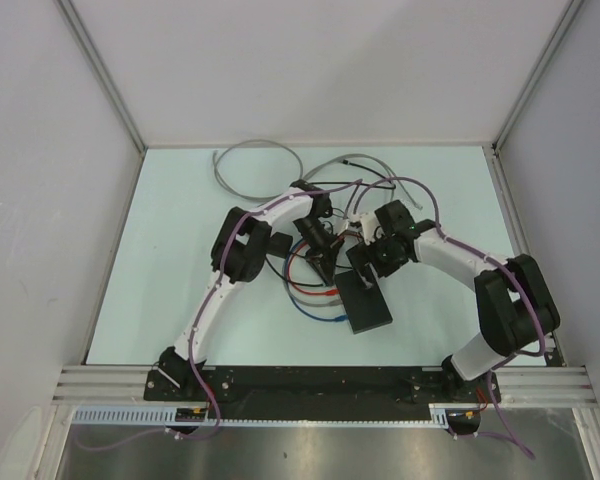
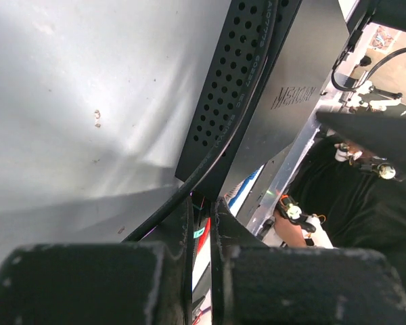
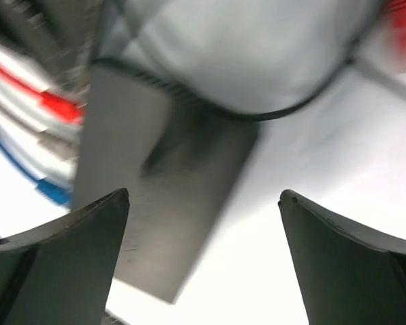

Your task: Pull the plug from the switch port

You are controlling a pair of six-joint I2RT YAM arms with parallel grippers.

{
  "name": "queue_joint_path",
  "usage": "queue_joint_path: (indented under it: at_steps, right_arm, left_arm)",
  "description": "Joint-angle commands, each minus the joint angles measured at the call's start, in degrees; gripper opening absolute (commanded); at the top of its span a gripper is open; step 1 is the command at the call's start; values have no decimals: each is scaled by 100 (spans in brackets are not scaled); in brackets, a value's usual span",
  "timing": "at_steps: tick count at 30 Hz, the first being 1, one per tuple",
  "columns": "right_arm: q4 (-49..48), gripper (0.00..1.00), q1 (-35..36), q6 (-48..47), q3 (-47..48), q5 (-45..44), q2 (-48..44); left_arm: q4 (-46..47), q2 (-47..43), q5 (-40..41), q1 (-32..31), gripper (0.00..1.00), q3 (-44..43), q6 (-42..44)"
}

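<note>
The switch (image 1: 368, 305) is a flat black box lying near the table's middle. Red and blue cables (image 1: 313, 297) curl at its left edge. In the right wrist view a red plug (image 3: 61, 105), a grey plug (image 3: 54, 145) and a blue plug (image 3: 51, 189) meet the switch (image 3: 169, 196) along its left edge; blur hides the switch port itself. My right gripper (image 3: 203, 203) hangs open over the switch, holding nothing. My left gripper (image 2: 201, 203) is shut at the perforated side of the switch (image 2: 223, 95), with a slit between its pads showing red and teal beyond.
Grey cable loops (image 1: 255, 165) lie at the back of the white table (image 1: 180, 250). A small black brick (image 1: 280, 245) sits left of the grippers. A black cord (image 2: 155, 210) runs past my left finger. The enclosure walls close in on both sides.
</note>
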State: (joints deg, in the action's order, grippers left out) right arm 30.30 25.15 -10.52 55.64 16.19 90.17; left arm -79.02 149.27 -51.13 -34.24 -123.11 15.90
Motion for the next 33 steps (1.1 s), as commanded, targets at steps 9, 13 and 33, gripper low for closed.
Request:
queue_joint_path:
  at_steps: [9, 13, 33]
  right_arm:
    - [432, 100, 790, 903, 263, 439, 378]
    - [459, 100, 878, 903, 369, 561, 563]
    - [899, 100, 1563, 1483, 1290, -669, 388]
  left_arm:
    - [484, 805, 1782, 58, 0, 50, 45]
    - [484, 823, 1721, 58, 0, 6, 62]
    - [757, 796, 983, -109, 0, -205, -465]
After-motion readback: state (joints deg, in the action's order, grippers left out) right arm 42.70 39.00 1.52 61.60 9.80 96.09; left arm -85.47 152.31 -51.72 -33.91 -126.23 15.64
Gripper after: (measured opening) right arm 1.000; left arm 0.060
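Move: Behind the right hand lies the switch, its middle roughly 6 cm back, 4 cm to the left and about 3 cm below the open fingers. On its left side the red plug is about 5 cm back and 11 cm left of that hand, the blue one about 10 cm back and 9 cm left. Already shut at the switch's far-left corner, the left hand has the switch's middle some 7 cm to its right and 5 cm back. Drawing back some 6 cm and 3–4 cm to the left with fingers wide open, the right hand sinks about 2 cm and straightens by some 15 degrees to point more steeply down, bringing its fingers astride the switch's body, one up against its right side. The left hand keeps its pinch on the black plug at the far-left corner and shifts about 1 cm back and left. ##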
